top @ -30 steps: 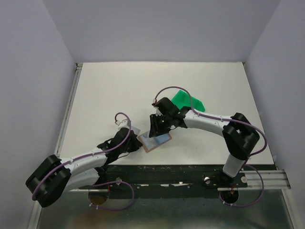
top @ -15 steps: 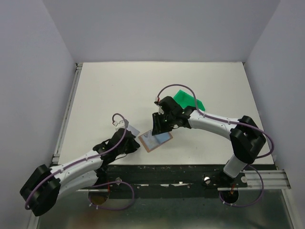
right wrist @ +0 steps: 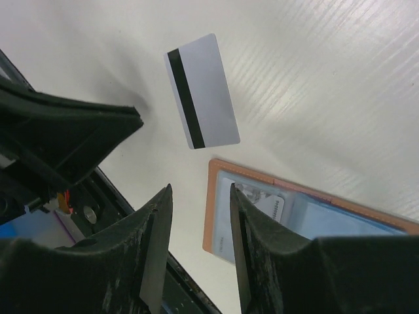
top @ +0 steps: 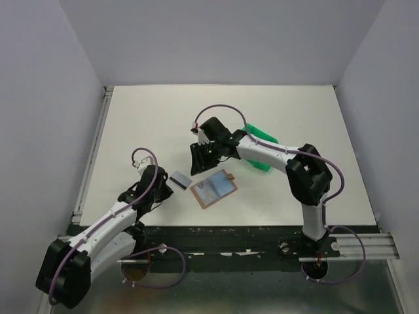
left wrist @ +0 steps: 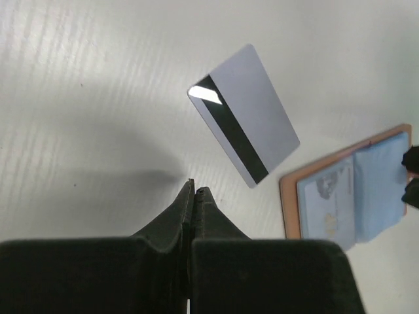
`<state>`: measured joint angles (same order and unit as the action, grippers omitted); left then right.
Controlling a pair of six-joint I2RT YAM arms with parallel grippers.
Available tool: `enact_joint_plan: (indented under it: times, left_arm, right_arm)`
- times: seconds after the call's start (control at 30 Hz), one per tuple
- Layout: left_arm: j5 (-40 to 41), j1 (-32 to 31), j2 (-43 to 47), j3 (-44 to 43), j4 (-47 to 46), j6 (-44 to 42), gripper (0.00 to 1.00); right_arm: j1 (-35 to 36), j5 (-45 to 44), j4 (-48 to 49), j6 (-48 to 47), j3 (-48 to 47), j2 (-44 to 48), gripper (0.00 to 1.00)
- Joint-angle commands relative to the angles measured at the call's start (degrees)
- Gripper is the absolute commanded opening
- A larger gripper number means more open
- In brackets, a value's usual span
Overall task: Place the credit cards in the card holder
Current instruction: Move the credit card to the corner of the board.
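A grey credit card (top: pixel 180 179) with a dark stripe lies flat on the white table, free of both grippers (left wrist: pixel 243 123) (right wrist: pixel 203 91). Just right of it the tan card holder (top: pixel 214 189) lies open, with another pale card (right wrist: pixel 270 204) tucked in its clear pocket (left wrist: pixel 350 196). My left gripper (top: pixel 166 186) (left wrist: pixel 196 189) is shut and empty, its tips a little short of the loose card. My right gripper (top: pixel 198 161) (right wrist: pixel 200 196) hangs open and empty over the holder's left edge.
A green plastic bin (top: pixel 260 145) sits behind the right forearm, right of centre. The dark front rail (top: pixel 249 235) runs close below the holder. The left gripper's body (right wrist: pixel 65 131) fills the left side of the right wrist view.
The left arm has drawn back to the left, leaving the striped card lying on the table. The right gripper has moved up and left, off the middle of the holder.
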<state>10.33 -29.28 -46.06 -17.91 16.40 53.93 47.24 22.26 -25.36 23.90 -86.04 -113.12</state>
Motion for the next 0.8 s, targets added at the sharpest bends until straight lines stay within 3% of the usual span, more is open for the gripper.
enact_joint_plan:
  times: [0.0,0.3,0.53,0.77]
  left_arm:
    - [-2.59,4.66,-7.01,-5.37,-3.3,-7.25,0.01]
    - [-2.06,8.88,-8.16,-9.59,-3.92,-11.47,0.05]
    - [-7.33,13.89,-20.63,-13.46,-10.94,-14.99,0.09]
    - [-9.71,13.98,-30.04,-18.29,-13.51,-18.33,0.28]
  right_arm:
    - [-0.22,3.4,-1.18,0.88,0.6,-0.61,0.49]
    - [-0.22,2.97,-0.83,1.5,0.96,-1.66,0.49]
    - [-0.31,2.53,-1.27,2.55,0.6,-2.29,0.49]
    - [-0.22,0.5,1.19,3.26,9.74,5.79,0.49]
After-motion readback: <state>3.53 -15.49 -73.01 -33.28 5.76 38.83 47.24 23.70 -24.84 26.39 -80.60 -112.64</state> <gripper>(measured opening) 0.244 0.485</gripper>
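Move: The loose credit card lies about 5 cm ahead of the left hand and 4 cm to its right, some 4 cm below. The card holder sits about 1 cm ahead and 16 cm to the right. From the right hand the card is level fore and aft, roughly 5 cm to its left and 8 cm below; the holder is some 3 cm back and 8 cm to the right. Left hand arcs about 9 cm forward towards the card's far corner, fingers parting slightly; the right sinks back. ##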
